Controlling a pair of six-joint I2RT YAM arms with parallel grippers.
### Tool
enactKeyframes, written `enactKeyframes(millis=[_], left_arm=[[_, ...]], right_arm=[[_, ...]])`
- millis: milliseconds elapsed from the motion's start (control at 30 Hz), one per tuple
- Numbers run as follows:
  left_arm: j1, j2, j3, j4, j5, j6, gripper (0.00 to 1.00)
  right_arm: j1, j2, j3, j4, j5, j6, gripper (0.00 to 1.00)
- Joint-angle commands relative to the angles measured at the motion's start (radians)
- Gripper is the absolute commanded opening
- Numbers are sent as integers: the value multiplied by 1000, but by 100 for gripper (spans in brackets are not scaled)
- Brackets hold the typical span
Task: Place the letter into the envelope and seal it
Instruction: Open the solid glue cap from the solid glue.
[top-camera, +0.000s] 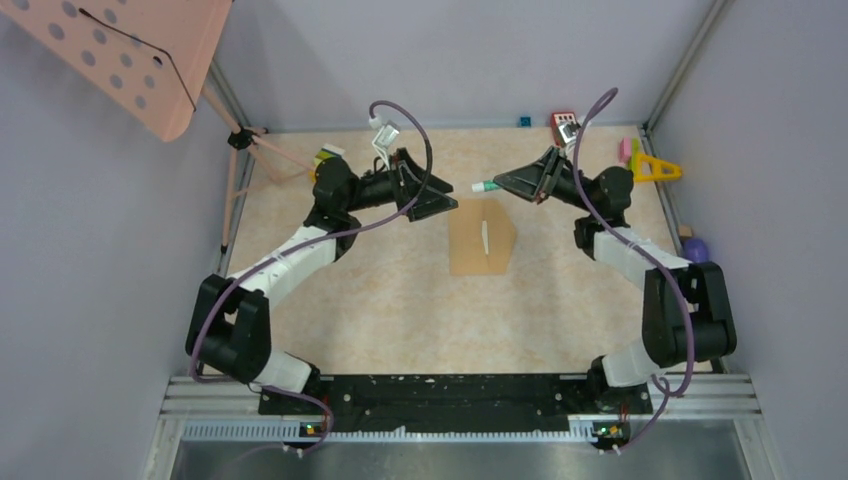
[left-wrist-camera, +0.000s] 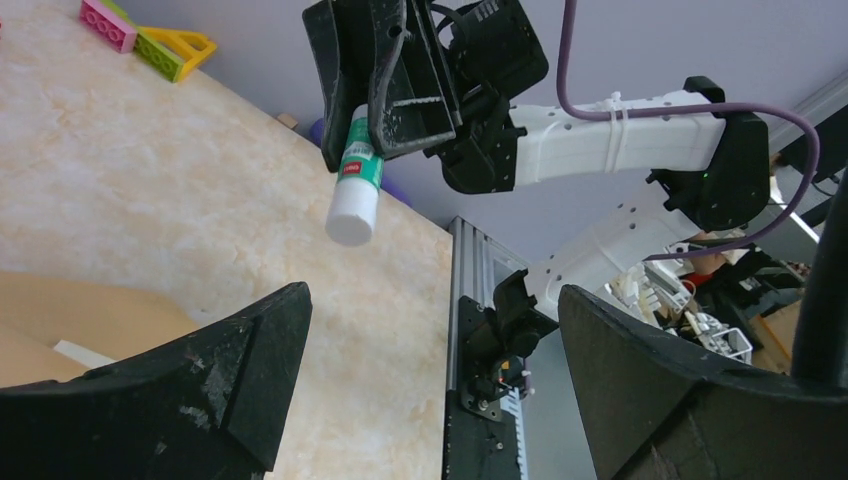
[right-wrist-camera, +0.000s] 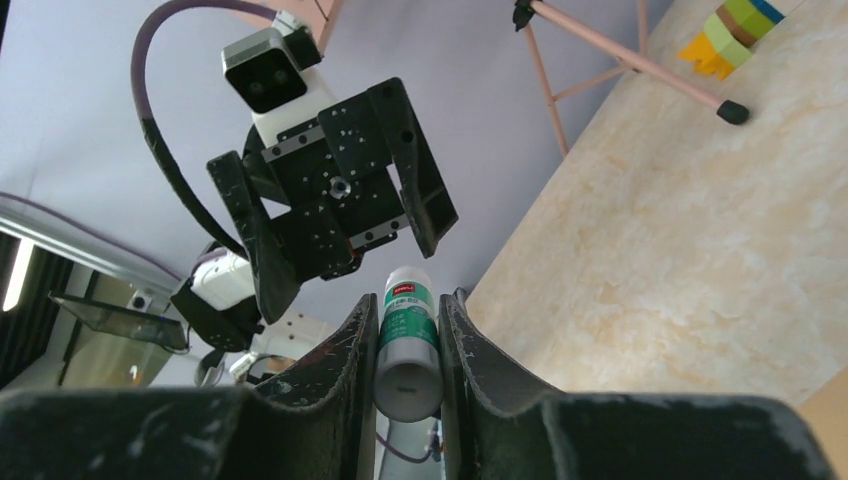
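The tan envelope (top-camera: 482, 236) lies flat on the table's middle, its pointed flap toward the right. A thin white strip (top-camera: 484, 236) runs along its middle; I cannot tell whether that is the letter. My right gripper (top-camera: 503, 184) hovers above the envelope's far edge, shut on a green and white glue stick (top-camera: 483, 186) that pokes out leftward. The right wrist view shows the glue stick (right-wrist-camera: 408, 340) pinched between both fingers of that gripper (right-wrist-camera: 410, 300). My left gripper (top-camera: 442, 203) faces it, open and empty. From the left gripper (left-wrist-camera: 432, 300) the glue stick (left-wrist-camera: 357, 190) hangs just ahead.
A pink perforated stand (top-camera: 140, 60) on a tripod rises at the back left. Toy blocks (top-camera: 655, 165) and a red block (top-camera: 563, 120) sit at the back right, a purple object (top-camera: 697, 248) by the right wall. The metal rail (top-camera: 460, 400) lines the near edge.
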Motion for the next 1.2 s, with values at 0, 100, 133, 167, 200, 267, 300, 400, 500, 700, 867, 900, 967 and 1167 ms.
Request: enactKeyframes(millis=[0, 100, 133, 167, 200, 267, 300, 400, 500, 700, 867, 900, 967, 1167], left_arm=[[-9, 15, -9, 166, 1, -97, 98], [-13, 14, -20, 159, -5, -94, 98], [-14, 15, -22, 155, -6, -90, 98], [-17, 16, -24, 154, -7, -87, 98], [-21, 21, -23, 153, -8, -87, 98], [-32, 39, -15, 157, -5, -92, 98], [-37, 49, -9, 158, 0, -94, 98], [-48, 76, 6, 168, 8, -108, 98], [-51, 90, 8, 209, 11, -138, 96], [-50, 91, 13, 236, 15, -157, 89], [-49, 85, 15, 235, 10, -163, 82], [-49, 83, 16, 226, 9, -161, 80], [-49, 81, 20, 199, 5, -151, 75], [-51, 75, 23, 169, 4, -133, 62]], right_arm=[[39, -33, -30, 174, 52, 53, 0], [61, -63, -62, 185, 96, 39, 0], [66, -75, -69, 179, 110, 31, 0], [70, -84, -70, 173, 115, 27, 0], [76, -89, -70, 171, 116, 27, 0], [90, -92, -74, 176, 117, 35, 0], [97, -94, -79, 186, 125, 37, 0], [111, -95, -79, 184, 128, 31, 0], [117, -96, -84, 169, 131, 16, 0], [118, -107, -109, 118, 139, -35, 0], [121, -128, -124, 75, 158, -92, 0], [122, -128, -123, 69, 159, -98, 0], [123, -129, -125, 66, 164, -103, 0], [128, -133, -122, 41, 174, -125, 0]])
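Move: The solid glue's white cap points at the left hand from the right hand's grip, roughly 8 cm to the left hand's right, 2 cm ahead and about 1 cm lower. From the right hand, the cap is about 5 cm left, 1 cm back and 1 cm up. On the table, the envelope's middle lies some 10 cm right and 9 cm back of the left hand, about 18 cm below, with the letter at nearly the same spot. Back and to its left by nearly 3 cm each way, the right hand brings the glue towards the left gripper, rising slightly and then sinking about 2 cm while keeping its grip. The left hand eases right and down by about 2 cm each to meet the cap, tips slightly, then stays nearly still while its wide-open fingers close by about a third, not yet pinching the cap. ##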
